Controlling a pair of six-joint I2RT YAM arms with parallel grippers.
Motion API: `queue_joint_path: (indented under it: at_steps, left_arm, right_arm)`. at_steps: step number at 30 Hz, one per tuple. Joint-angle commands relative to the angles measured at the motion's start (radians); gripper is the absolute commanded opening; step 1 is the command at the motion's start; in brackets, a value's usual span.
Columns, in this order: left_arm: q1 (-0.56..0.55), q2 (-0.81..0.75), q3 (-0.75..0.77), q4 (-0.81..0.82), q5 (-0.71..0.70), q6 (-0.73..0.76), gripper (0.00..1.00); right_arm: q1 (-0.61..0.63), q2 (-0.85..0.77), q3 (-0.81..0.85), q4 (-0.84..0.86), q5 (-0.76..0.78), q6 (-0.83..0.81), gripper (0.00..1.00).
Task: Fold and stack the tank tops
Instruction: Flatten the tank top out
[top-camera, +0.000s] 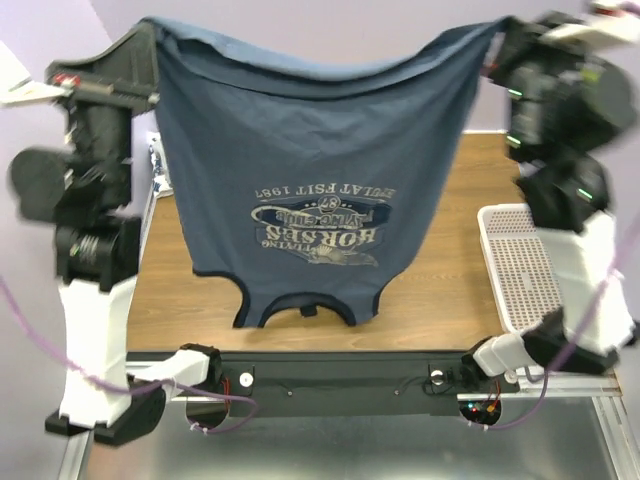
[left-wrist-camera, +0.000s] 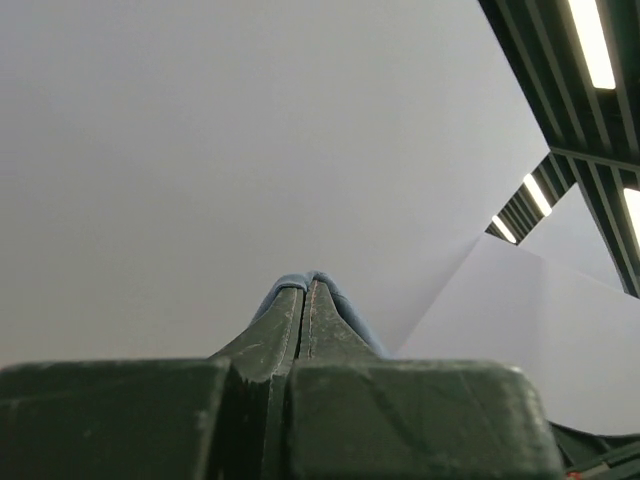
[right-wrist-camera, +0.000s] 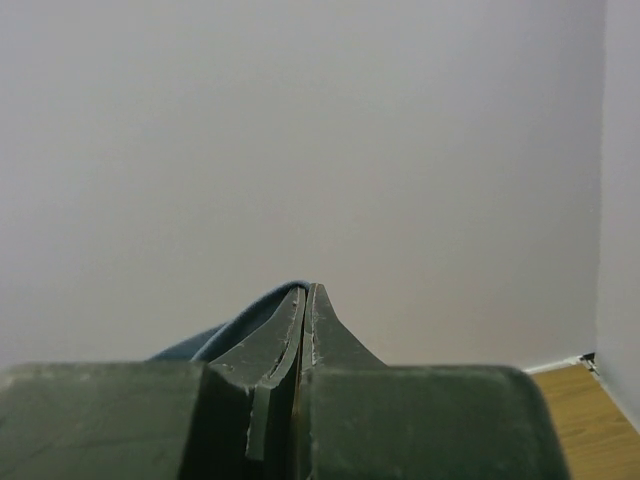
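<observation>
The slate-blue tank top (top-camera: 310, 150) with white lettering hangs upside down in the air, spread between both arms, its straps dangling just above the wooden table (top-camera: 440, 290). My left gripper (top-camera: 150, 35) is shut on its top left corner; blue cloth (left-wrist-camera: 350, 310) wraps over the tips in the left wrist view. My right gripper (top-camera: 500, 35) is shut on its top right corner; blue cloth (right-wrist-camera: 240, 325) shows beside the tips in the right wrist view. A patterned black-and-white cloth (top-camera: 158, 170) peeks out behind the left edge. The light grey top is out of view.
A white plastic mesh basket (top-camera: 520, 270) stands at the table's right edge, beside the right arm. Both wrist cameras face pale walls; the right one shows a strip of table (right-wrist-camera: 580, 400) at lower right.
</observation>
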Motion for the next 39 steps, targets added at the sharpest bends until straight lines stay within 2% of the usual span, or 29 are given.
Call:
queue_joint_path:
  at_steps: [1, 3, 5, 6, 7, 8, 10, 11, 14, 15, 17, 19, 22, 25, 29, 32, 33, 37, 38, 39]
  left_arm:
    - [0.016, 0.122, -0.031, 0.191, 0.030, -0.014, 0.00]
    - [0.040, 0.194, -0.026, 0.230, 0.047, -0.032, 0.00]
    - [0.075, 0.254, -0.012, 0.289, 0.128, -0.074, 0.00]
    - [0.086, 0.321, 0.023, 0.320, 0.175, -0.100, 0.00]
    - [0.098, 0.358, 0.044, 0.338, 0.199, -0.100, 0.00]
    - [0.114, 0.438, 0.099, 0.352, 0.220, -0.121, 0.00]
    - [0.127, 0.522, 0.168, 0.387, 0.289, -0.146, 0.00]
    - [0.137, 0.616, 0.254, 0.400, 0.317, -0.179, 0.00]
    - [0.144, 0.765, 0.438, 0.423, 0.412, -0.220, 0.00]
    - [0.146, 0.864, 0.587, 0.415, 0.438, -0.244, 0.00]
    - [0.151, 0.990, 0.796, 0.417, 0.441, -0.278, 0.00]
    - [0.166, 1.020, 0.837, 0.481, 0.434, -0.305, 0.00]
    - [0.178, 0.963, 0.724, 0.610, 0.421, -0.292, 0.00]
    - [0.180, 0.916, 0.664, 0.653, 0.429, -0.243, 0.00]
    - [0.187, 0.894, 0.592, 0.673, 0.480, -0.273, 0.00]
    - [0.189, 0.827, 0.381, 0.742, 0.509, -0.315, 0.00]
    - [0.189, 0.781, 0.244, 0.804, 0.515, -0.325, 0.00]
    - [0.189, 0.660, -0.067, 0.862, 0.513, -0.356, 0.00]
    - [0.189, 0.631, -0.139, 0.875, 0.507, -0.364, 0.00]
    - [0.189, 0.570, -0.290, 0.912, 0.495, -0.388, 0.00]
  right_arm:
    - [-0.041, 0.147, 0.003, 0.121, -0.057, -0.066, 0.01]
    - [-0.127, 0.205, 0.049, 0.121, -0.128, -0.027, 0.01]
    - [-0.232, 0.291, 0.074, 0.121, -0.255, 0.068, 0.01]
    - [-0.307, 0.348, 0.097, 0.119, -0.356, 0.143, 0.01]
    - [-0.308, 0.348, 0.117, 0.119, -0.411, 0.188, 0.01]
    - [-0.379, 0.409, 0.149, 0.121, -0.470, 0.231, 0.01]
    - [-0.440, 0.475, 0.207, 0.131, -0.618, 0.350, 0.01]
    - [-0.495, 0.562, 0.242, 0.147, -0.663, 0.389, 0.01]
    - [-0.584, 0.682, 0.426, 0.205, -0.794, 0.521, 0.01]
    - [-0.598, 0.733, 0.457, 0.233, -0.811, 0.584, 0.01]
    - [-0.657, 0.743, 0.447, 0.361, -0.837, 0.641, 0.01]
    - [-0.690, 0.709, 0.361, 0.491, -0.840, 0.687, 0.01]
    - [-0.701, 0.645, 0.301, 0.600, -0.835, 0.675, 0.01]
    - [-0.707, 0.571, 0.200, 0.673, -0.822, 0.650, 0.01]
    - [-0.728, 0.490, 0.033, 0.690, -0.837, 0.656, 0.01]
    - [-0.730, 0.404, -0.189, 0.734, -0.855, 0.672, 0.01]
    - [-0.730, 0.381, -0.315, 0.748, -0.858, 0.676, 0.01]
    - [-0.730, 0.250, -0.538, 0.771, -0.867, 0.690, 0.01]
    - [-0.730, 0.229, -0.652, 0.770, -0.887, 0.693, 0.01]
    - [-0.730, 0.179, -0.705, 0.768, -0.900, 0.701, 0.01]
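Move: The hands hold the tank top's hem corners; its middle hangs about 23 cm inward of each and 28 cm lower, 2 cm back from the left hand, 8 cm from the right. The bare table's middle is 12 cm ahead and 23 cm right of the left hand, 5 cm ahead and 23 cm left of the right, nearly 70 cm down. The folded stack is 33 cm ahead, 15 cm left of the left hand; the white basket is 26 cm right, 3 cm back from the right. Forward in a fast flick, both arms sweep the tank top some 30 cm out over the table while sinking 12 to 15 cm, pull back about 10 cm while rising, then start sinking again. The fingers stay shut on the hem corners; both wrists dip briefly, tip back up and turn about 20 degrees inward, with a slight drift right. ##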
